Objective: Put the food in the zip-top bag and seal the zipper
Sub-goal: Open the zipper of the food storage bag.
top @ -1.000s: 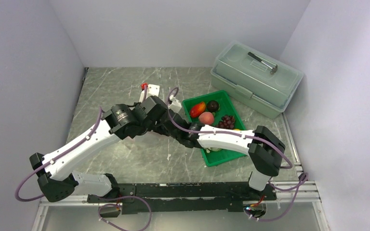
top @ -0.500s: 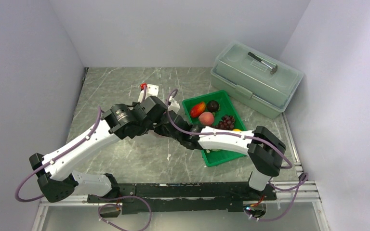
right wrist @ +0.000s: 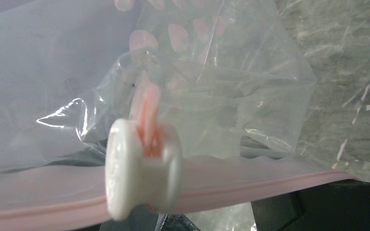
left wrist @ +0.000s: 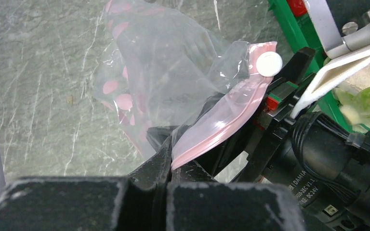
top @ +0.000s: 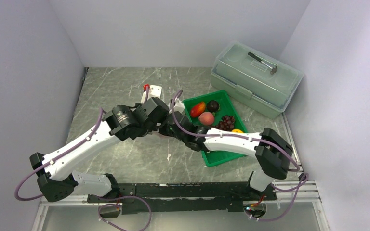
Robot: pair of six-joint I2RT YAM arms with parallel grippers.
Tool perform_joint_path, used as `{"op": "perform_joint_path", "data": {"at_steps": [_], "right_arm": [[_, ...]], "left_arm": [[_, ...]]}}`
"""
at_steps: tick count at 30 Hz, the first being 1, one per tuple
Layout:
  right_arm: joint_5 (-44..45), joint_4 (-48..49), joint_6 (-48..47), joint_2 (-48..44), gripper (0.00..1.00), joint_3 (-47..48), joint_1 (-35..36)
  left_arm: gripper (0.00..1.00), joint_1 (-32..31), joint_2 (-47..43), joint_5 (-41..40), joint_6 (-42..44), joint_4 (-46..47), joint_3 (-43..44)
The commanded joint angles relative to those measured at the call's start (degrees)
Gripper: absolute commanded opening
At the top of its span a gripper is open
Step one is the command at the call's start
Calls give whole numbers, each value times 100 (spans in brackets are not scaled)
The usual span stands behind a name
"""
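The clear zip-top bag (left wrist: 164,62) hangs crumpled above the marble table, held between the two arms. My left gripper (left wrist: 171,166) is shut on one end of the pink zipper (left wrist: 221,120). A white slider (right wrist: 142,168) sits on the strip right in front of my right gripper (right wrist: 173,216), which is open; one dark finger (right wrist: 318,207) shows below the strip. In the top view both grippers meet at the tray's left side, my left gripper (top: 161,126) beside my right gripper (top: 176,131). The food lies in the green tray (top: 224,96): red-orange fruit (top: 197,109), dark purple ball (top: 213,106), pink peach (top: 206,118), grape bunch (top: 227,121).
A pale green lidded box (top: 255,77) stands at the back right, behind the tray. A small white camera mount with a red plug sits on my left wrist. Walls close in the table on the left, back and right.
My right gripper has opened wide and its arm has swung, elbow going right. The left gripper keeps its hold on the zipper and has barely moved.
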Motion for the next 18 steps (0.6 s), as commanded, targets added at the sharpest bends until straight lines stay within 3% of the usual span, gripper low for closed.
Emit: {"op": "perform_joint_path", "data": {"at_steps": [1, 7, 12, 18], "right_arm": [[91, 17, -219, -628, 95, 371, -6], [237, -194, -358, -922, 80, 342, 8], [285, -445, -476, -1064, 55, 414, 17], [301, -645, -634, -1219, 36, 485, 32]], "left_arm": [[0, 66, 48, -402, -125, -154, 64], [0, 66, 157, -417, -135, -105, 8], [0, 62, 195, -411, -117, -42, -51], [0, 66, 274, -403, -137, -15, -97]]}}
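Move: The white zip slider I have just let go of is about 3 cm to the right of my right hand, 1 cm ahead and roughly 2 cm above. It lies some 4 cm ahead of my left hand, 8 cm to its right and 3 cm higher. From my right hand, the green tray's middle is about 22 cm to the right, 2 cm ahead and well below. The peach in it is 19 cm right and 6 cm ahead. I raise my right hand about 5 cm beside the bag's mouth and carry it some 3 cm to my right, sideways first and then mostly upward, tipping the fingers up slightly. On the way I close them from wide open to less than half, with the pink zipper strip across them. My left fingers stay shut on their end of the strip, almost in place. ##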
